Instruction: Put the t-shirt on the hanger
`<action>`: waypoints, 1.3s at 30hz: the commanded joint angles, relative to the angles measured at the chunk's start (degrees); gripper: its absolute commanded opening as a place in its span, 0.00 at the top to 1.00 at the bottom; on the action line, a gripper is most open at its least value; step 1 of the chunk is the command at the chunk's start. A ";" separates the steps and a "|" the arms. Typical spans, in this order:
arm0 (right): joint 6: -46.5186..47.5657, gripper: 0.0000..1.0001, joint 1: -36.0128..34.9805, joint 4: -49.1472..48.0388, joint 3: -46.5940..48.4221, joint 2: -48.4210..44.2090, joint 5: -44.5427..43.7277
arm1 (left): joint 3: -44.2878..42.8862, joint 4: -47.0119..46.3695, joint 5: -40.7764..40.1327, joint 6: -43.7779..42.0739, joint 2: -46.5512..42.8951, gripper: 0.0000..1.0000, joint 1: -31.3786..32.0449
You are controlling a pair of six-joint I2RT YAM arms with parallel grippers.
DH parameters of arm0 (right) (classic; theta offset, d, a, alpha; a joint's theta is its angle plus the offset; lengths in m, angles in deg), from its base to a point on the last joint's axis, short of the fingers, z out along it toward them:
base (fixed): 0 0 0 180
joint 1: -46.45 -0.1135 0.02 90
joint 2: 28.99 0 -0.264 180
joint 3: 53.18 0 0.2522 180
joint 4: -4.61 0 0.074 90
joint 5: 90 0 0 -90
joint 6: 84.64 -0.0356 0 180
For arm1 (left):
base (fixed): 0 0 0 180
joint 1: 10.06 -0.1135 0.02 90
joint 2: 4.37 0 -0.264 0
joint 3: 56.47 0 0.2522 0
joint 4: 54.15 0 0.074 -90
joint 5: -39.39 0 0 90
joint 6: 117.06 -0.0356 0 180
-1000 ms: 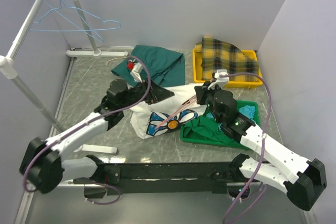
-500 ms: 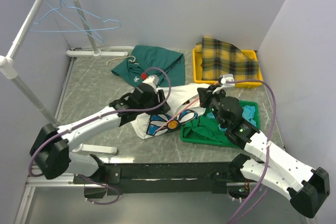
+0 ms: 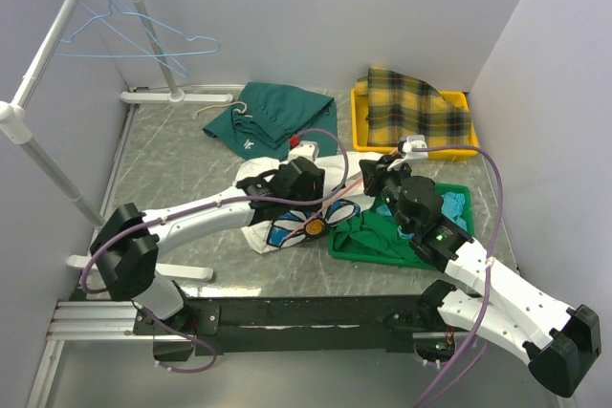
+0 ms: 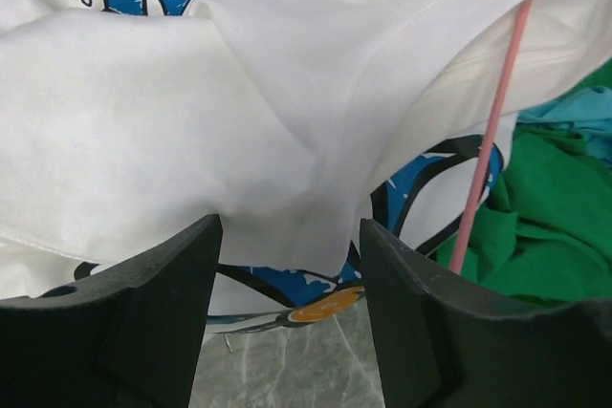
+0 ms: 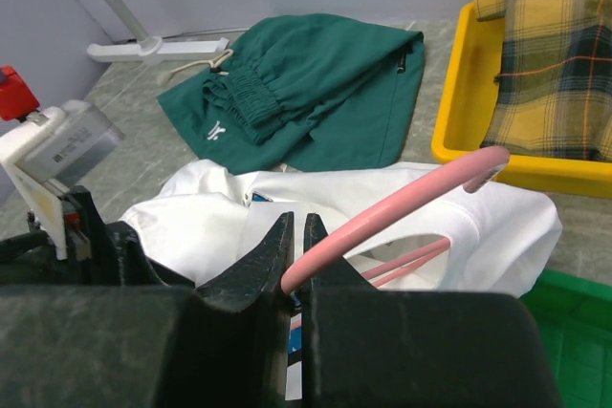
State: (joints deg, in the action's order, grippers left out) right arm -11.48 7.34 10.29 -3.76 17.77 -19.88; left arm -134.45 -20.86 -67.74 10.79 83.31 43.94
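Observation:
The white t-shirt (image 3: 256, 228) lies crumpled mid-table, its blue flower print (image 3: 296, 225) facing up. The pink hanger (image 3: 337, 196) runs through it, hook end up. My right gripper (image 3: 373, 174) is shut on the hanger's hook (image 5: 402, 203) and holds it above the shirt (image 5: 497, 226). My left gripper (image 3: 320, 190) is over the shirt with its jaws open. In the left wrist view a fold of white cloth (image 4: 191, 93) hangs at the level of the fingertips (image 4: 172, 274), with the orange flower centre (image 4: 320, 311) below and a hanger wire (image 4: 488, 150) to the right.
A dark green garment (image 3: 277, 117) lies behind the shirt. A yellow bin (image 3: 361, 131) holds plaid cloth (image 3: 416, 102). A green tray (image 3: 457, 188) with green cloth (image 3: 368, 231) sits under my right arm. A rack pole (image 3: 43, 59) with light blue hangers (image 3: 134, 31) stands far left.
My left arm has come down over the shirt. My right gripper barely moved with the hanger, and is now still.

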 commanded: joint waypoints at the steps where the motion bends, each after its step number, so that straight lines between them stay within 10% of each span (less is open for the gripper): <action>1: 0.05 1.00 -0.17 -2.47 1.78 -0.62 -0.86 | -3.62 2.53 -6.33 -1.99 3.28 0.37 1.63; 13: 0.14 1.00 -0.44 -1.33 4.94 2.18 -7.88 | -3.72 3.94 -8.38 -3.13 -3.10 0.96 0.68; 23: 2.69 1.00 -2.11 0.34 16.18 9.57 -25.19 | 3.67 -0.37 10.17 -3.04 -19.38 0.99 -8.64; 39: 8.05 1.00 -3.95 2.71 29.20 18.97 -36.45 | 1.39 5.43 10.80 -2.51 -29.84 0.98 -10.93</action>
State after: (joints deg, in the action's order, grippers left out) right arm -7.09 3.12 14.10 20.65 36.28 -48.51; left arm -130.35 -17.65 -57.49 8.30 55.97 33.25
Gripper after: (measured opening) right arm 0.079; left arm 0.042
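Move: The T-shirt's loose fold lies right under the open left fingers, about 3 cm below and 1 cm ahead. The pink hanger's free arm is some 5 cm to that hand's right, 1 cm back and 2 cm lower; the green shorts lie about 17 cm ahead, 9 cm left and 8 cm down. From the right hand, which holds the hanger by its hook end, the T-shirt's opening is roughly 4 cm ahead, 3 cm right and 9 cm below; the yellow tray is about 12 cm ahead, 13 cm right and 20 cm below. The T-shirt's fold is pinched as the left hand sinks about 3 cm and its fingers shut, then carried up some 15 cm and about 7 cm left, away from the green tray, the wrist tilting left side down. The right hand keeps the hanger and, starting later, takes it up and forward, turning some 25 degrees clockwise. ##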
